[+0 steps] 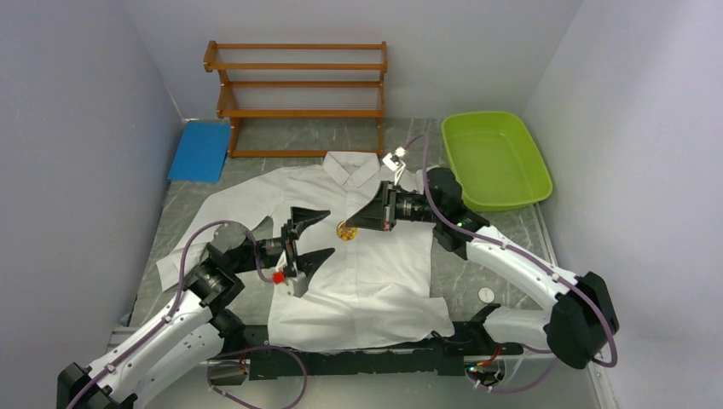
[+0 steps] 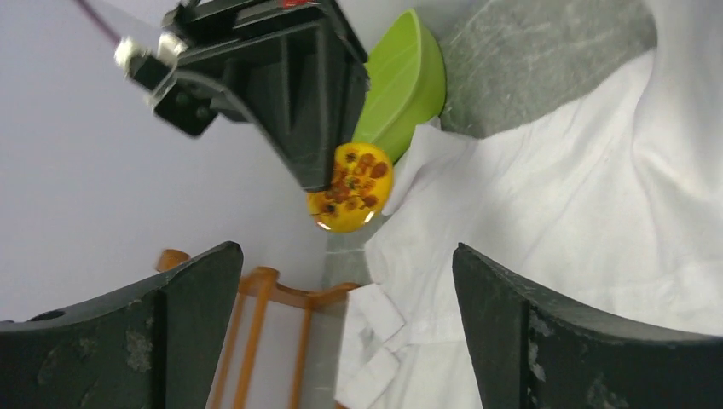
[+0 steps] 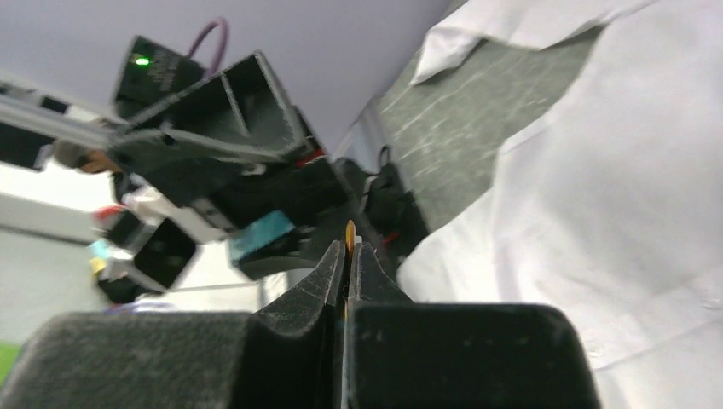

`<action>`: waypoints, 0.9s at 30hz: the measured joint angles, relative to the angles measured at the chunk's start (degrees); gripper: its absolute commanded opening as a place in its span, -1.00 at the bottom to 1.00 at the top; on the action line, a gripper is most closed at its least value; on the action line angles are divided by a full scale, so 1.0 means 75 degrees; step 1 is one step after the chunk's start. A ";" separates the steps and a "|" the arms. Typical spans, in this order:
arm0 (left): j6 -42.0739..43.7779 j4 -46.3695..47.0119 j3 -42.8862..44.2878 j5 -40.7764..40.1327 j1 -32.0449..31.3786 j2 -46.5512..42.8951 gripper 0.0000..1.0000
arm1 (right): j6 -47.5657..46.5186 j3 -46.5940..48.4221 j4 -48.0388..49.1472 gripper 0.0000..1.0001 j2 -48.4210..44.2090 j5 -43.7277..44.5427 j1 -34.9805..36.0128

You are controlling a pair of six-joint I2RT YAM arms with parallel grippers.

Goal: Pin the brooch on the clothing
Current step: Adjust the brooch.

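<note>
The clothing [image 1: 375, 256], a white collared shirt, lies spread flat on the table. The brooch [image 1: 347, 231] is a round yellow disc with brown spots, held above the shirt's chest. My right gripper [image 1: 352, 227] is shut on it; in the right wrist view only the brooch's thin edge [image 3: 349, 234] pokes out between the closed fingertips. In the left wrist view the brooch [image 2: 351, 188] hangs from the right gripper's black tip. My left gripper [image 1: 311, 234] stands wide open just left of the brooch, its fingers [image 2: 546, 332] apart with nothing between them, over the clothing [image 2: 580, 196].
A green plastic tub [image 1: 494, 158] sits at the back right. A wooden shelf rack [image 1: 298, 94] stands against the back wall, a blue pad [image 1: 200, 151] to its left. A small white disc [image 1: 486, 295] lies on the table by the right arm.
</note>
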 measured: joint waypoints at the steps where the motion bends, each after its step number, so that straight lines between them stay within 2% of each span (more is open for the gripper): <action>1: -0.0484 -0.0015 0.0154 0.0000 0.0000 0.0082 0.95 | -0.0216 -0.0012 -0.0178 -1.00 -0.0140 0.0181 -0.0050; 4: -0.2664 0.0143 0.0624 -0.0236 0.0000 0.0216 0.96 | -0.0807 -0.0242 -0.0615 -1.00 -0.0743 0.0938 -0.0175; 6: -0.4931 0.0329 0.0950 -0.0874 -0.0003 0.0289 0.95 | -0.1026 -0.0548 -0.0691 -1.00 -0.1186 0.1475 -0.0210; 7: -0.5479 0.0361 0.1032 -0.1055 -0.0003 0.0321 0.95 | -0.1102 -0.0723 -0.0702 -1.00 -0.1405 0.1716 -0.0213; 11: -0.8932 -0.0038 0.1763 -0.2261 -0.0003 0.0938 0.95 | -0.1207 -0.1405 -0.0679 -1.00 -0.2256 0.2588 -0.0213; 15: -1.1304 -0.0326 0.2057 -0.2506 0.0006 0.1798 0.95 | -0.1072 -0.2055 -0.0204 -1.00 -0.3028 0.3258 -0.0213; 20: -1.3473 0.0294 0.1626 -0.2378 0.0006 0.2305 0.95 | -0.0420 -0.3468 0.1530 -1.00 -0.4057 0.4071 -0.0213; 21: -1.3799 0.0621 0.1469 -0.2317 0.0006 0.2320 0.90 | -0.0256 -0.3716 0.1923 -1.00 -0.4179 0.4255 -0.0213; 22: -1.4038 0.0877 0.1355 -0.2267 0.0003 0.2326 0.42 | -0.0119 -0.3917 0.2253 -1.00 -0.4249 0.4401 -0.0213; 23: -1.4286 0.1189 0.1244 -0.2212 -0.0009 0.2343 0.12 | 0.0035 -0.4115 0.2652 -1.00 -0.4275 0.4555 -0.0213; 25: -1.4650 0.1577 0.1209 -0.2107 -0.0047 0.2416 0.22 | 0.0283 -0.4342 0.3284 -1.00 -0.4194 0.4733 -0.0219; 27: -1.4787 0.1961 0.1250 -0.1947 -0.0117 0.2573 0.17 | 0.0455 -0.4363 0.3780 -1.00 -0.3969 0.4768 -0.0224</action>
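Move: The brooch is already in the right fingertips, its middle roughly 1 cm left of, 1 cm back of and 1 cm below that hand. From the open left gripper it lies about 4 cm to the right, straight across at nearly the same height. The shirt's button strip runs some 25 cm below, about 1 cm left of the right hand; the collar is about 26 cm ahead of the right hand, 1 cm left and 25 cm down. Carry the brooch about 10 cm to the right with the right gripper, away from the left fingers, keeping it pinched while the wrist swings clockwise and the fingertips tip up. Meanwhile roll the empty left gripper over by some 100 degrees, lifting it, then swinging forward and down, then following to the right and up again, and start narrowing its wide-open fingers. ##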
